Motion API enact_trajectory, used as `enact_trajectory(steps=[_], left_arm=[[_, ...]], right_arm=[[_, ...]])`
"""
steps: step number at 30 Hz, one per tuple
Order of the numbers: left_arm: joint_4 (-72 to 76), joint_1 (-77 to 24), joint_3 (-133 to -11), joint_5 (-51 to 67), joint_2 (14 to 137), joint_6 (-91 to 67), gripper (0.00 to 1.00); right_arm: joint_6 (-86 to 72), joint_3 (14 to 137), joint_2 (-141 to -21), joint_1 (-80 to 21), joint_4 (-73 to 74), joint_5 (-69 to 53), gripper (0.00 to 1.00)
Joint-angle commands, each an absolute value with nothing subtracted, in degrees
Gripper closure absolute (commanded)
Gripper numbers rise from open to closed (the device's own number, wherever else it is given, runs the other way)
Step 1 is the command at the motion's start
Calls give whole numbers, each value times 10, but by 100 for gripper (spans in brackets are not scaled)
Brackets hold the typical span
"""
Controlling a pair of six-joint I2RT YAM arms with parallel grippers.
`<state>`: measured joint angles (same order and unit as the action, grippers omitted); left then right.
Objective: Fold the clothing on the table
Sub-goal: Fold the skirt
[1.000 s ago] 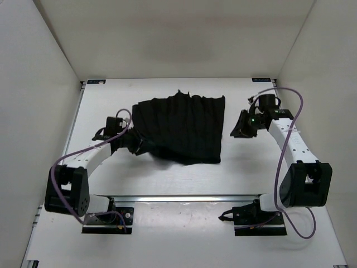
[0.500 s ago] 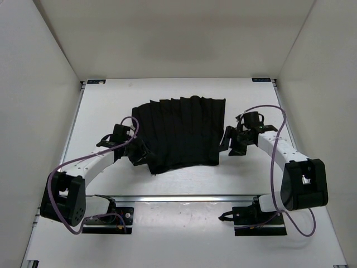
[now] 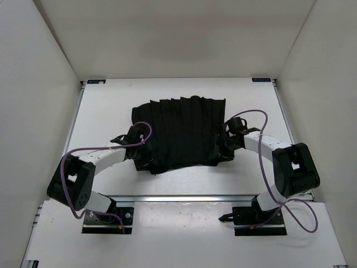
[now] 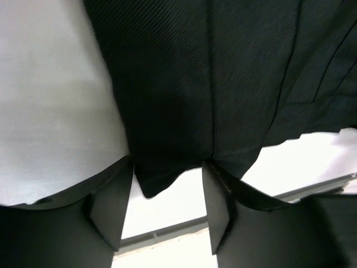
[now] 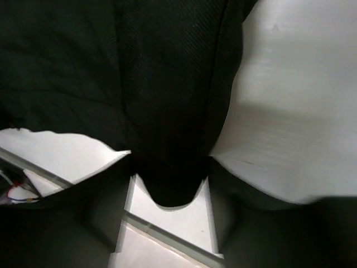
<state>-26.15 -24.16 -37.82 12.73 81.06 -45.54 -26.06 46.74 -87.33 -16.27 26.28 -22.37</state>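
Observation:
The clothing (image 3: 179, 131), black and pleated, lies spread flat on the middle of the white table (image 3: 106, 111). My left gripper (image 3: 140, 161) is at its near left corner and my right gripper (image 3: 219, 152) at its near right corner. In the left wrist view the left gripper (image 4: 167, 192) stands open, with a corner of the clothing (image 4: 162, 176) lying between the fingers (image 4: 111, 209), not pinched. In the right wrist view the right gripper (image 5: 167, 209) is open too, a rounded corner of the clothing (image 5: 170, 184) reaching in between its fingers (image 5: 226, 218).
White upright walls close in the table at the left, back and right. A metal rail (image 3: 184, 197) runs along the near edge, just behind both arm bases (image 3: 109, 219). Purple cables loop off both arms.
Both arms came down at the garment's near corners. The garment, bunched at its left a second ago, now lies flatter. Both sets of jaws stand wider.

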Motion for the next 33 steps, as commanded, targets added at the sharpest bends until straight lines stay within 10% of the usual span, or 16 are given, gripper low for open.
enact_trajectory(steps=[1, 3, 5, 25, 33], left_arm=[[-263, -251, -392, 64, 847, -437, 38], [-249, -250, -390, 76, 854, -440, 75], [-243, -244, -396, 87, 854, -443, 100], [-401, -199, -317, 205, 633, -383, 99], [-467, -188, -594, 263, 684, -429, 97]], right_arm=[[-279, 476, -880, -177, 257, -214, 55], [-281, 464, -869, -174, 248, -228, 100], [-280, 468, -861, -164, 251, -236, 100], [-221, 347, -565, -97, 470, -311, 100], [-176, 556, -606, -49, 607, -330, 100]])
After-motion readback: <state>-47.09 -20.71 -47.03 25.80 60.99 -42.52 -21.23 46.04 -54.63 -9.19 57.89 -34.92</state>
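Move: The skirt's near-left corner lies right at the left fingertips, about 1 cm below the hand point, and its near-right corner likewise sits between the right fingertips, about 2 cm below. The skirt's middle is some 12 cm ahead and 14 cm to the right of the left hand. Its far-left corner is about 22 cm ahead and 5 cm left of that hand; the far-right corner is about 23 cm ahead and 2 cm right of the right hand. The skirt's two near corners are pinched as both grippers shut, then lifted a little forward and up, about 5 cm left and 7 cm right. Both hands next swing quickly back towards the bases, dipping before rising again, the left by roughly 10 cm and the right by 14; both end about 10 cm above their start, fingertips tilted some 10 degrees further inward, grip kept. ##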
